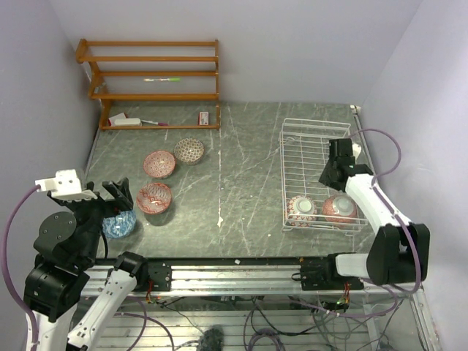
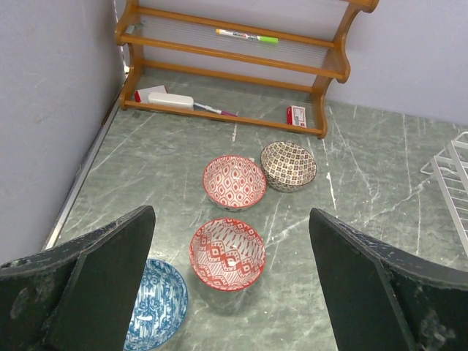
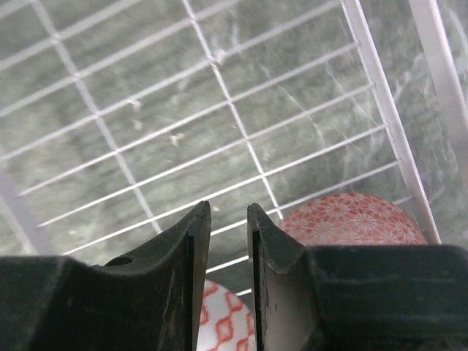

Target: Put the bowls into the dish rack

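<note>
The white wire dish rack (image 1: pixel 314 146) stands at the right, with two bowls at its near end: a pale one with red diamonds (image 1: pixel 301 208) and a red flowered one (image 1: pixel 340 208). My right gripper (image 1: pixel 333 174) hangs over the rack's middle. In the right wrist view this gripper (image 3: pixel 228 207) has its jaws a narrow gap apart with nothing between them, and both bowls (image 3: pixel 351 218) (image 3: pixel 223 322) show below. My left gripper (image 2: pixel 230 212) is wide open above a red bowl (image 2: pixel 227 254) and a blue bowl (image 2: pixel 157 303). Farther off sit a pink bowl (image 2: pixel 234 181) and a brown bowl (image 2: pixel 288 165).
An orange-brown wooden shelf (image 1: pixel 150 80) stands at the back left, holding a green marker (image 1: pixel 162 79), an eraser and a small red box (image 1: pixel 204 117). Walls close in on the left and right. The rack's corner (image 2: pixel 450 164) shows at the right of the left wrist view.
</note>
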You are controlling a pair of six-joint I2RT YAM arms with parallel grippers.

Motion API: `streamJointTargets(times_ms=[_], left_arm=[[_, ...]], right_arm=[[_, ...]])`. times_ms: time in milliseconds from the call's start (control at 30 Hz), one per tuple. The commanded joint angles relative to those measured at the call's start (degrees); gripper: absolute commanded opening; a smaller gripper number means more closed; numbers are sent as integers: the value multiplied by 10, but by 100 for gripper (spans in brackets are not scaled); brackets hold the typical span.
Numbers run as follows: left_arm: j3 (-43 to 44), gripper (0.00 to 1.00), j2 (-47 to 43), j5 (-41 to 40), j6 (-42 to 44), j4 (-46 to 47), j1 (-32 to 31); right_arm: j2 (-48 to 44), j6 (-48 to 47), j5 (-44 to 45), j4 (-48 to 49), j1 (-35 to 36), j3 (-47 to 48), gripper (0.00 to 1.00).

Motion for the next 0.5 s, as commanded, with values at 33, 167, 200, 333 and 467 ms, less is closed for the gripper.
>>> streamJointTargets(times_ms=[33, 167, 200, 333, 467], left_arm=[[1, 98, 10, 5, -7, 21, -8], [12, 98, 23, 7, -9, 23, -8], [17, 98, 26, 7, -9, 22, -8], [40, 98, 37, 3, -15, 15, -8], [61, 98, 41, -5, -22, 6, -8]], right_arm=[[-67, -30, -80, 70, 14, 21, 29], [-79, -33, -53, 88, 96, 62, 35], [-75, -33, -33, 91, 124, 82, 38], [-35, -40, -9, 118, 223, 139, 62], [45, -71, 14, 144, 346, 222, 77]])
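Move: The right gripper hangs over the dish rack, nearly shut. The beige bowl lies about 40 cm to its left, 14 cm ahead and 6 cm below; the pink bowl stands some 9 cm farther left of that bowl and 4 cm nearer. In the rack the patterned white bowl sits 6 cm left and 8 cm back of the gripper, the red racked bowl 5 cm right and 8 cm back. From the left gripper the beige bowl is some 29 cm ahead, 11 cm right and 33 cm down. Lift the right gripper clear of the dish rack and sweep it left, gathering speed, about 18 cm over and past the rack's left side towards the beige bowl, rising some 15 cm and edging forward. On the way, turn the wrist counter-clockwise, tip the fingers up out of their steep downward point, and open them wide from nearly shut. ##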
